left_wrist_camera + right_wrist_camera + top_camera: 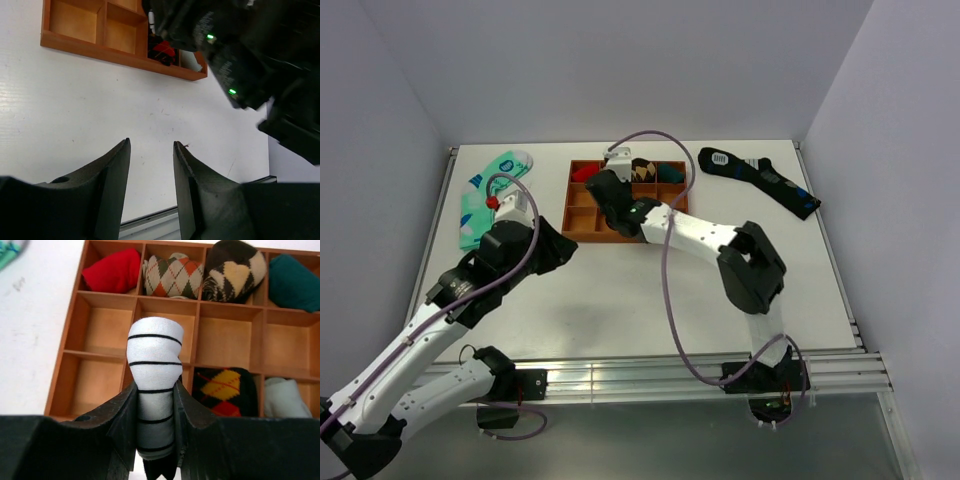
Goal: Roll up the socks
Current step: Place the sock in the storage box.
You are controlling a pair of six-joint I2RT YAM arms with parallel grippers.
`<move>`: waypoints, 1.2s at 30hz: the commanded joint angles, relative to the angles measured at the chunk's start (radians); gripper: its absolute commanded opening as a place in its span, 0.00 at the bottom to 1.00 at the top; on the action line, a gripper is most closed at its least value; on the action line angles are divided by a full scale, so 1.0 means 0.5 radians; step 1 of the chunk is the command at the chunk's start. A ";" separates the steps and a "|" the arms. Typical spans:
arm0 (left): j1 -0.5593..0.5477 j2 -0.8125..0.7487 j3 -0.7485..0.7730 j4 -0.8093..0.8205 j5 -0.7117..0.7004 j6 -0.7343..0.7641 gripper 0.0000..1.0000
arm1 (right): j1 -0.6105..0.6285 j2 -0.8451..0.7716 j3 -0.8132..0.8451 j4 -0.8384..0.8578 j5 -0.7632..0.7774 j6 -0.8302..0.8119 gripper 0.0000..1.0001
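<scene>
The socks [155,362] are a tight white roll with thin black stripes and a black end. My right gripper [154,385] is shut on this roll and holds it above the middle compartments of the wooden tray [131,299]. In the top view the right gripper [610,196] hangs over the tray [582,232] and hides the roll. My left gripper [151,143] is open with nothing between its fingers, high over bare white table just in front of the tray [120,55]. It appears in the top view [563,246] left of the tray.
Several tray compartments hold rolled socks: red [112,271], argyle [172,276], brown and cream [235,270], teal [295,284], black with yellow diamonds [225,390], pale grey [285,397]. A mint green sock [488,196] lies far left, a long black sock [760,178] far right.
</scene>
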 commanded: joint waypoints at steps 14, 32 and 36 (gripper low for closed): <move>0.010 -0.080 0.143 -0.070 -0.064 0.115 0.46 | 0.002 0.584 0.638 -0.468 0.314 -0.129 0.00; 0.010 -0.058 0.143 -0.085 -0.058 0.125 0.46 | 0.045 0.771 0.696 -0.548 0.044 -0.074 0.00; 0.007 -0.049 0.146 -0.085 -0.061 0.128 0.46 | 0.045 0.777 0.669 -0.558 -0.045 -0.025 0.00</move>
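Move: The right hand holds the rolled striped sock above the storage box; the empty compartment second from the left in the front row lies about 14 cm below, 2 cm ahead and 2 cm left. The black argyle sock sits some 8 cm right of that compartment, another empty compartment 8 cm left of it, and one more 7 cm beyond it. From the left hand the target is roughly 19 cm ahead, 9 cm right and 22 cm below. The right hand sinks about 10 cm with the rolled striped sock towards the empty second compartment of the front row, easing forward a couple of centimetres early in the descent, while the wrist rolls some 15 degrees, its left side dipping, and the fingers tip a little further down. Once low it stops sinking and edges about 1 cm left between the argyle sock and the empty left-hand compartment, the fingers keeping their pinch. ##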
